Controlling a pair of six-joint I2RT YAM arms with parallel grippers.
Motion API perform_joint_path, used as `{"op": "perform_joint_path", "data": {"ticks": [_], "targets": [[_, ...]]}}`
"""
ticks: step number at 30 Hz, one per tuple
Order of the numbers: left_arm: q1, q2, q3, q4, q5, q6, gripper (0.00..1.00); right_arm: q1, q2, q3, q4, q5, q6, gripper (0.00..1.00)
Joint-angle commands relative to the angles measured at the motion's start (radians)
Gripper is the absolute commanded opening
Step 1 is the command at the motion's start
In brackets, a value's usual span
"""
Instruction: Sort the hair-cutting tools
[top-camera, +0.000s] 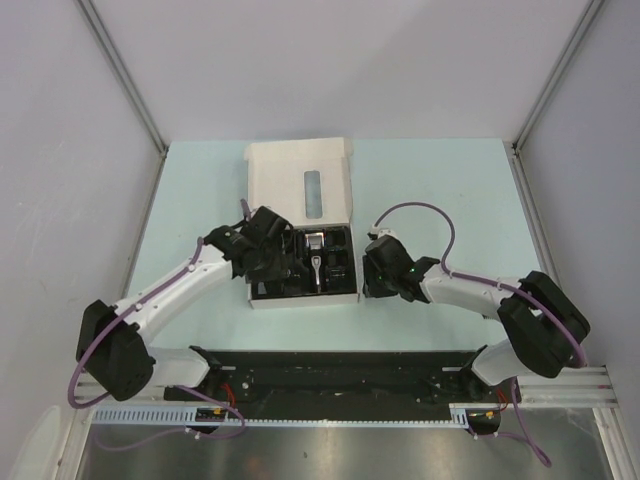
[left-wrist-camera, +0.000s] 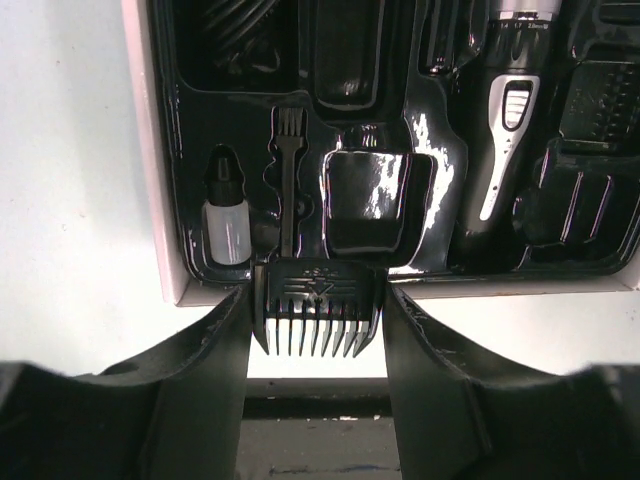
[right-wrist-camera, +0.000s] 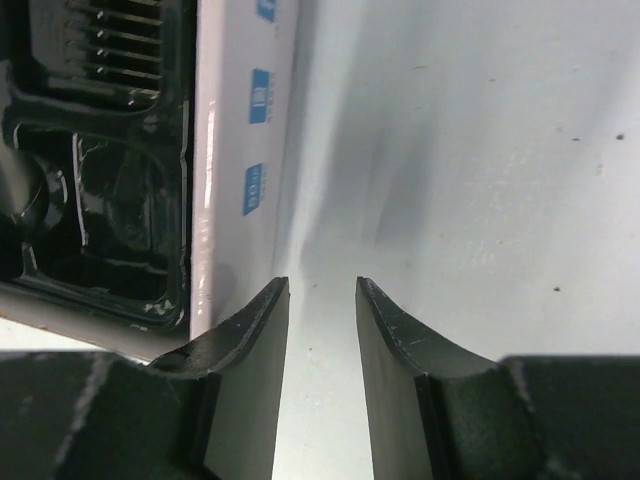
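A small black comb guard (left-wrist-camera: 318, 288), teeth pointing toward the camera, is pinched between the fingers of my left gripper (left-wrist-camera: 317, 305) just above the front wall of the black tray (left-wrist-camera: 440, 262). In the tray lie the black-and-silver clipper (left-wrist-camera: 503, 130), a thin black brush (left-wrist-camera: 290, 170) and another comb guard (left-wrist-camera: 600, 100). In the top view my left gripper (top-camera: 280, 268) is over the tray's front left part. My right gripper (right-wrist-camera: 322, 290) stands open over bare table beside the box's right wall (right-wrist-camera: 225, 150), holding nothing.
The white box (top-camera: 300, 170) has its lid folded back toward the far side. A small white bottle with a black cap (left-wrist-camera: 225, 215) stands in the tray's left slot, next to an unfilled glossy pocket (left-wrist-camera: 365, 200). Grey walls close in the table left and right.
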Motion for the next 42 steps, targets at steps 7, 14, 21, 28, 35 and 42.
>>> {"op": "perform_joint_path", "data": {"ticks": [7,14,21,28,35,42], "targets": [[-0.015,0.079,0.011,0.168,-0.081,-0.064,0.47,-0.103,-0.112,-0.025,-0.058,0.052,0.027,0.39],[-0.056,0.183,0.021,0.226,-0.14,-0.093,0.46,-0.154,-0.11,-0.035,-0.07,0.032,0.016,0.39],[-0.072,0.178,-0.022,0.275,-0.164,-0.119,0.45,-0.168,-0.115,-0.047,-0.079,0.029,0.025,0.38],[-0.099,0.197,-0.062,0.326,-0.189,-0.112,0.43,-0.171,-0.118,-0.058,-0.093,0.029,0.028,0.38],[-0.124,0.18,-0.104,0.344,-0.215,-0.123,0.43,-0.173,-0.13,-0.067,-0.099,0.032,0.031,0.38],[-0.161,0.174,-0.144,0.35,-0.265,-0.13,0.46,-0.173,-0.153,-0.096,-0.098,0.029,0.044,0.38]]}}
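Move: The left hand already holds the guard comb above the near edge of the box; its empty square slot lies about 5 cm ahead, 4 cm to the right and some 9 cm below. Around that slot, the small brush sits 4 cm left and 2 cm farther out, the oil bottle 7 cm left and level with it, the clipper 6 cm right and 4 cm farther out. From the right hand, beside the box's right wall, the slot is about 20 cm left, 2 cm ahead and 2 cm down. Keeping its pinch on the guard comb, the left hand first goes forward and to the right over the tray, then sinks about 5 cm in all towards the empty slot, slowing as it comes over it and tipping its fingers nearly 10 degrees more forward. Meanwhile the right hand draws off about 7 cm to the right from the box's side, rising slightly and coming down again, turning a little clockwise with its fingers kept part open. ##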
